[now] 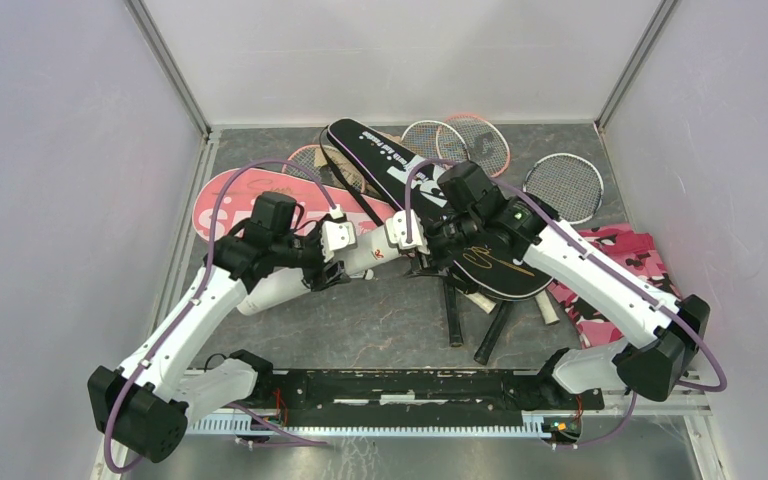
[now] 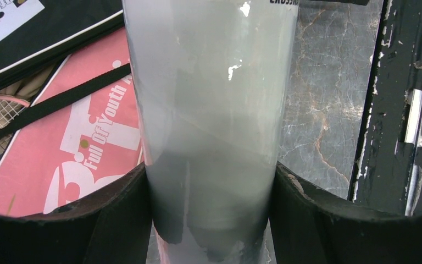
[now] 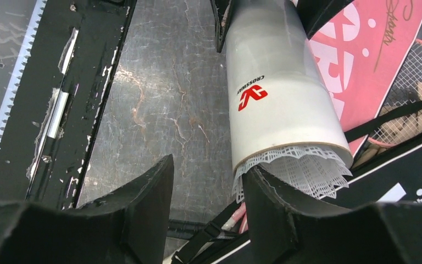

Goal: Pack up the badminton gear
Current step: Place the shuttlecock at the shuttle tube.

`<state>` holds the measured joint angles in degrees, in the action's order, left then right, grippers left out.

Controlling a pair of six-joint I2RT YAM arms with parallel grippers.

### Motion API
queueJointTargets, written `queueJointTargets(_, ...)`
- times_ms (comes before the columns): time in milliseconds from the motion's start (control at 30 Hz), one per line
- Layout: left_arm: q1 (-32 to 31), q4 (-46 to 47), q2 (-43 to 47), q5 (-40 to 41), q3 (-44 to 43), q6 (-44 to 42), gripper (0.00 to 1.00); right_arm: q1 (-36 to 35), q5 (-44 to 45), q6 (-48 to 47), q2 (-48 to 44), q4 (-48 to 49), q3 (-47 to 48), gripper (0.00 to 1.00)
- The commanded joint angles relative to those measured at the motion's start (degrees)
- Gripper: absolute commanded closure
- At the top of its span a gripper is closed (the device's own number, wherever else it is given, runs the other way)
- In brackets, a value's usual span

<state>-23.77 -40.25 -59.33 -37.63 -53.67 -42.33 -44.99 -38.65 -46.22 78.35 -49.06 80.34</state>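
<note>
The long white tube [image 2: 209, 110] lies between the fingers of my left gripper [image 2: 211, 220], which is shut on it. In the top view the tube [image 1: 372, 253] is held well above the table, in front of the pink cover [image 1: 230, 205] and the black covers [image 1: 400, 170]. Its open end [image 3: 275, 104] faces my right gripper [image 3: 209, 187]. That gripper is open with the edge of a shuttlecock skirt between its fingers. This white shuttlecock skirt [image 3: 307, 170] sticks out of the tube mouth, beside the right finger. Thin-framed rackets [image 1: 565, 185] lie at the back.
A pink camouflage cloth [image 1: 620, 265] lies at the right under my right arm. Racket handles [image 1: 455, 315] point toward the black rail [image 1: 410, 385] along the near edge. Grey walls close in the left, back and right sides.
</note>
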Motion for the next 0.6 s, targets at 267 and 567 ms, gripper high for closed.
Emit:
queueJointTargets(267,-0.14,9.04,0.2,-7.05,0.74,8.61,0.61,-0.3,-5.58,4.71,0.72,8.35,-3.56,0.22)
queueJointTargets(567,0.34,15.65,-0.95,-6.73,0.14,16.39,0.61,7.31,-1.72,9.8,-5.22,13.2,-0.86,0.02)
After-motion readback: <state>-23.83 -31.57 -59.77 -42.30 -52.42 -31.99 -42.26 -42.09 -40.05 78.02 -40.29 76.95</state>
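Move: The shuttlecock sits almost wholly inside the tube mouth, its skirt just sticking out, about 4 cm ahead of the half-open right hand and 2 cm to its left, at nearly its height. From that hand the other shuttlecock lies roughly 13 cm left and level fore and aft, and the black bag 12 cm ahead and 8 cm right, both some 22 cm below. The left hand grips the tube; the shuttlecock in the mouth is about 14 cm to its right, 6 cm ahead and 5 cm higher. The left hand keeps its grip on the tube and carries it about 2 cm to the right and nearly as far up, rolling some 10 degrees so that the mouth end tips higher and comes towards the right hand. The right hand first eases about 1 cm left and slightly down at the mouth while its fingers spread from half open to fully open, then swings about 2 cm forward and a little up, its forward finger ending at the tube's rim. ##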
